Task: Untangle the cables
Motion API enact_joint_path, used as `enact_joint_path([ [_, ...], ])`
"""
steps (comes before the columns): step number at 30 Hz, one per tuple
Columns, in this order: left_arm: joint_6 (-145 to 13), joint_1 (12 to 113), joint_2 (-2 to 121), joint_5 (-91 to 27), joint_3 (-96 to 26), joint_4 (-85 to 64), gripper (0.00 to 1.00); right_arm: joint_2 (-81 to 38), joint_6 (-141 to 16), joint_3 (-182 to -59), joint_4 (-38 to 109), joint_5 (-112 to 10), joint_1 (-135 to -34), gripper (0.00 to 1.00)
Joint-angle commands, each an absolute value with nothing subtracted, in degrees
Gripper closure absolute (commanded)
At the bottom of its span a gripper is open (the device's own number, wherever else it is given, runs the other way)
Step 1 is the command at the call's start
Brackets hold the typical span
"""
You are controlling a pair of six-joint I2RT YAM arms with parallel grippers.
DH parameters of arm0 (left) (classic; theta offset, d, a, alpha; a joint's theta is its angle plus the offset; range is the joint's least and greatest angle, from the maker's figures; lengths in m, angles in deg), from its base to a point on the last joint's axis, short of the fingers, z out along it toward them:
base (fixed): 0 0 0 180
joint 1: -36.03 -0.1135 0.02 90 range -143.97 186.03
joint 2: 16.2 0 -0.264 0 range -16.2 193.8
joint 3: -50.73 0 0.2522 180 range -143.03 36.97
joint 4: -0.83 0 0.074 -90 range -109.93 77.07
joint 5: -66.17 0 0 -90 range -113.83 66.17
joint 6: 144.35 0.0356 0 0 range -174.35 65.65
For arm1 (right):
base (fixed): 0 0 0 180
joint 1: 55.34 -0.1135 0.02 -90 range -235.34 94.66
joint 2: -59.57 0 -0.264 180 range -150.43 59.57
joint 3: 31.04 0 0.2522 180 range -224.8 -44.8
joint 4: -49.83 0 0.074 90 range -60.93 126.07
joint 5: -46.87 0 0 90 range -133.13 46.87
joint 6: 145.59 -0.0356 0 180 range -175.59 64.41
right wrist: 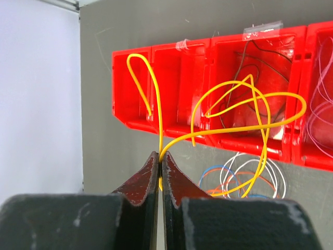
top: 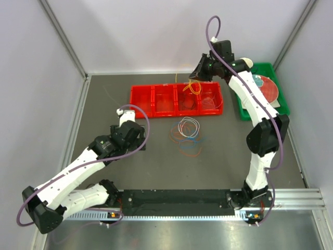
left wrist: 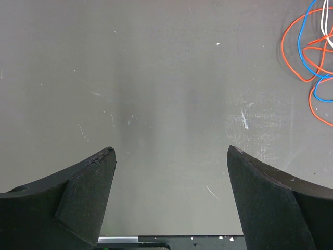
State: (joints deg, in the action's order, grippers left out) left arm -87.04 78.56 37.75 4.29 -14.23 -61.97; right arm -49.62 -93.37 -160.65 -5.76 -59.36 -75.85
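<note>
My right gripper (top: 197, 74) hangs over the back of the red tray (top: 141, 99) and is shut on an orange-yellow cable (top: 194, 87). In the right wrist view the jaws (right wrist: 162, 156) pinch that cable (right wrist: 159, 120); its loops dangle in front of the tray (right wrist: 171, 62). A dark cable (right wrist: 250, 57) lies in one compartment and a lilac one (right wrist: 317, 120) in the end compartment. Red, blue and white cables (top: 188, 135) lie tangled on the table in front of the tray. My left gripper (left wrist: 170, 151) is open and empty above bare table, left of that pile (left wrist: 307, 52).
A green bin (top: 244, 112) holding a red disc (top: 268, 87) stands at the back right, beside the right arm. White walls close the table at the left, back and right. The black base rail (top: 177, 200) runs along the near edge.
</note>
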Motion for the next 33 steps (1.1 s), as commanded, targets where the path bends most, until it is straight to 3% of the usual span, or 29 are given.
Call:
enact_joint_path([
  [1,-86.9,78.8,37.6,5.3,-14.0,-59.8,0.09,-53.2,-93.6,-166.3,-5.5,-59.6,-77.3,1.0],
  [23,-87.4,78.8,38.9,6.7,-14.0,-60.2,0.09,-71.7,-93.8,-170.2,-7.5,-58.8,-78.0,1.0],
  [33,-87.6,78.8,39.4,7.0,-14.2,-60.6,0.09,-74.1,-96.8,-167.1,-7.4,-57.5,-74.9,1.0],
])
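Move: The right hand, still gripping the yellow cable, is aimed at the red bin's third compartment from the left, where the black cable lies: about 5 cm ahead, 3 cm left and 25 cm below. The fourth compartment, with the pink cable, is 5 cm ahead and 7 cm right; the second is 5 cm ahead and 13 cm left. The white cable lies some 8 cm back and 3 cm left. From the left hand, the third compartment is roughly 26 cm ahead and 25 cm right. Mostly straight down, about 19 cm, the right hand lowers the yellow cable towards the third compartment, easing about 3.5 cm forward and a little left in the first half, then sinking almost plumb and slowing at the end. The wrist tips the fingers some 20 degrees steeper while they stay shut on the cable. ##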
